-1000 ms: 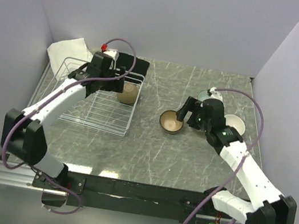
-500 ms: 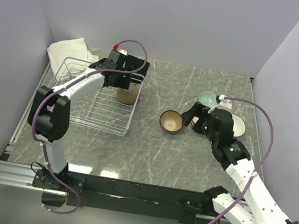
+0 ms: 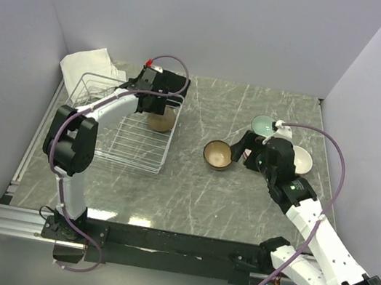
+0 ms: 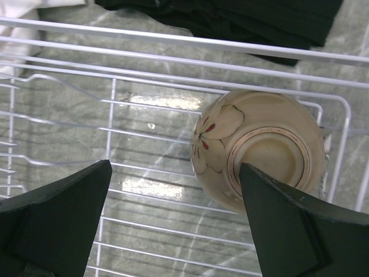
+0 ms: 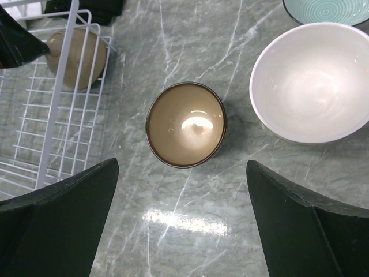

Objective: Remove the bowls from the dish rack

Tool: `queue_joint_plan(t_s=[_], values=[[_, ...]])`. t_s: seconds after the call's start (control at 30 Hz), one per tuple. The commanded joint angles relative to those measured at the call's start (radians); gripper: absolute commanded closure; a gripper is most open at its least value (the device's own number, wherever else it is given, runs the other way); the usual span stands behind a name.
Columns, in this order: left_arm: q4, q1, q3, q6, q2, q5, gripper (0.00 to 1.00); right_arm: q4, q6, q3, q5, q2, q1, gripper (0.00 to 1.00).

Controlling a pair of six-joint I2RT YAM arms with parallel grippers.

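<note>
The white wire dish rack (image 3: 117, 137) stands at the left. One beige bowl with a painted flower (image 4: 259, 150) lies on its side in the rack's far right corner (image 3: 163, 118). My left gripper (image 4: 176, 167) hovers open just above it, its right finger over the bowl's foot (image 3: 156, 107). A tan-brown bowl (image 5: 185, 124) sits upright on the table (image 3: 218, 155). My right gripper (image 5: 182, 164) is open and empty just to the bowl's right (image 3: 242, 152). A white bowl (image 5: 314, 81) and a pale teal bowl (image 5: 328, 10) stand further right.
A white cloth (image 3: 86, 63) lies behind the rack's left corner and a black cloth (image 3: 175, 82) behind its right corner (image 4: 230, 17). Lilac walls close the table on the left, back and right.
My left gripper has moved down to sit over the beige bowl. The right gripper has barely moved beside the tan-brown bowl, uncovering more of the teal bowl.
</note>
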Motion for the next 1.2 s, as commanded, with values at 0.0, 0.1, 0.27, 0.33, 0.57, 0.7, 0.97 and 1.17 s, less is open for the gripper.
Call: queue_joint_plan(t_s=[0.0, 0.1, 0.27, 0.33, 0.57, 0.7, 0.97, 1.17], values=[[-0.024, 0.02, -0.063, 0.025, -0.033, -0.1, 0.01, 0.032, -0.02, 0.019, -0.011, 0.021, 0.0, 0.0], [-0.027, 0.039, -0.095, 0.037, -0.06, -0.143, 0.01, 0.033, -0.022, 0.025, -0.021, 0.034, 0.0, 0.0], [-0.033, 0.089, -0.132, 0.048, -0.109, -0.184, 0.01, 0.03, -0.025, 0.028, -0.028, 0.04, 0.001, 0.0], [-0.039, 0.108, -0.134, 0.054, -0.125, -0.193, 0.01, 0.03, -0.025, 0.027, -0.031, 0.04, 0.0, 0.0], [-0.06, 0.113, -0.065, 0.082, -0.17, -0.2, 0.01, 0.029, -0.026, 0.037, -0.033, 0.04, 0.0, 0.0], [-0.047, 0.097, -0.042, 0.133, -0.21, -0.177, 0.01, 0.03, -0.026, 0.04, -0.035, 0.038, 0.001, 0.0], [0.004, 0.004, -0.068, 0.304, -0.256, -0.187, 0.01, 0.041, -0.025, 0.033, -0.03, 0.023, 0.0, 0.0], [0.03, -0.101, -0.1, 0.381, -0.201, -0.293, 0.01, 0.044, -0.02, 0.03, -0.038, 0.032, 0.0, 0.0]])
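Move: Inside the dish rack near its far right corner, the beige bowl lies about 7 cm to the left hand's right, 3 cm ahead and 3 cm below. The rack's right side stands some 13 cm to the hand's right and 2 cm ahead; the black cloth's middle lies about 18 cm ahead and 3 cm right, 10 cm lower. From the right hand, the beige bowl is roughly 31 cm left, 17 cm ahead and 12 cm below. Sweeping left low in the rack, the left hand keeps its fingers wide open and drags the beige bowl away from the rack's right side with its right finger, going about 9 cm. It then rises some 7 cm clear of the bowl while swinging roughly 6 cm back to the right, its left side tipping up nearly 20 degrees. ##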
